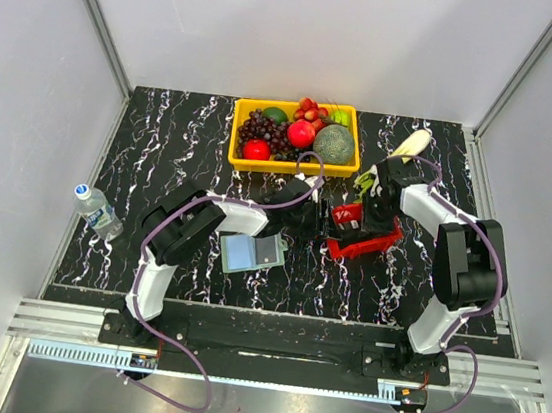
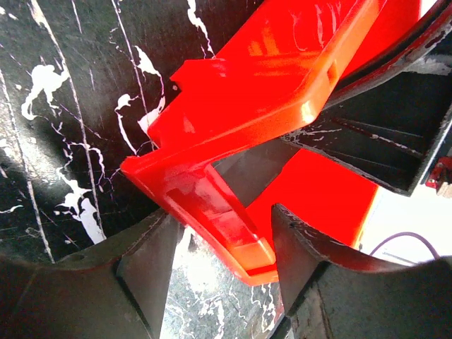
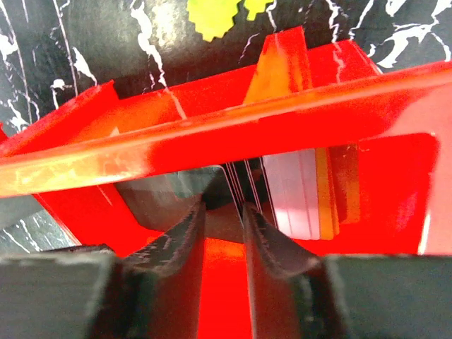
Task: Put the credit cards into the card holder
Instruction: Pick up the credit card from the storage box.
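Observation:
The card holder (image 1: pixel 250 252) lies open on the dark marbled table, left of the red basket (image 1: pixel 365 240). The credit cards (image 3: pixel 291 192) stand on edge inside the basket: whitish, orange and dark ones packed side by side. My right gripper (image 3: pixel 222 208) reaches down into the basket. Its fingers stand a narrow gap apart in front of a dark card's face, at the left end of the stack, gripping nothing. My left gripper (image 2: pixel 223 215) sits at the basket's left corner, and the red rim (image 2: pixel 212 191) lies slanted between its two fingers, touching both.
A yellow crate (image 1: pixel 240 142) of fruit stands at the back, just behind both grippers. A white radish with green leaves lies at the back right. A water bottle (image 1: pixel 97 210) lies at the table's left edge.

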You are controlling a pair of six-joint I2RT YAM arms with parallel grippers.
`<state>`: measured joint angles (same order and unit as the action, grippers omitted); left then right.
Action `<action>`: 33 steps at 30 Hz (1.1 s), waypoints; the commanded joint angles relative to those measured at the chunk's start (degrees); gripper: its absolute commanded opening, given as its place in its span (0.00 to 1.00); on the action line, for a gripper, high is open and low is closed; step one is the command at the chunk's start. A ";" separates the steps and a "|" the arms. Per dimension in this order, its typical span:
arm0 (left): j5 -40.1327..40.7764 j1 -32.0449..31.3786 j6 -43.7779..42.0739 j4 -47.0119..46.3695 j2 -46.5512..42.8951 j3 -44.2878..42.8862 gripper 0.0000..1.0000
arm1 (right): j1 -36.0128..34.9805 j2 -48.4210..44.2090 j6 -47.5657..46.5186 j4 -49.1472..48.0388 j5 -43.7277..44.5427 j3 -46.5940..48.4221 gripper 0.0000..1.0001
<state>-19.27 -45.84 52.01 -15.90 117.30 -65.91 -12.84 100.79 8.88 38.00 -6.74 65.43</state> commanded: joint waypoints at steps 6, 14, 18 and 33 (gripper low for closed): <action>-1.65 0.41 -0.59 -0.71 1.18 -2.12 0.58 | 0.10 -4.28 -0.45 1.02 -2.92 2.60 0.11; -1.91 0.49 -0.95 -0.80 1.00 -2.12 0.57 | 0.18 -7.89 -0.36 0.23 -11.44 2.07 0.05; -2.00 0.58 -1.03 -0.97 0.92 -2.12 0.57 | 0.10 -7.54 -0.45 -0.20 -13.20 1.37 0.08; -0.43 0.76 -1.38 -2.29 -1.54 0.25 0.56 | 0.10 -7.36 -0.01 -2.40 -14.35 0.57 0.06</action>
<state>-19.81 -45.41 51.90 -15.90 117.49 -66.06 -12.71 95.70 8.82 37.34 -21.78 65.80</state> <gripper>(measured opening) 0.561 0.092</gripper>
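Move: The dark card at the left end of the storage box's row already stands between the right hand's open fingers, its middle about 2 cm ahead, 1 cm left and 1 cm below. The white cards stand some 3 cm to the right of the hand and 2 cm ahead, the box's left wall about 7 cm left and 1 cm ahead, and the celery leaves roughly 9 cm ahead and 3 cm left. From the left hand, the dark card lies about 10 cm to the right, 2 cm ahead, 1 cm below. The dark card is pinched by its near part as the right fingers close on it. The right hand then draws it up and to the left, about 4.5 cm each way, towards the box's left wall, with the fingertips swinging some 15 degrees leftward; the fingers ease slightly late on and shut again. The left hand stays still, its part-open fingers straddling the box's left corner. ##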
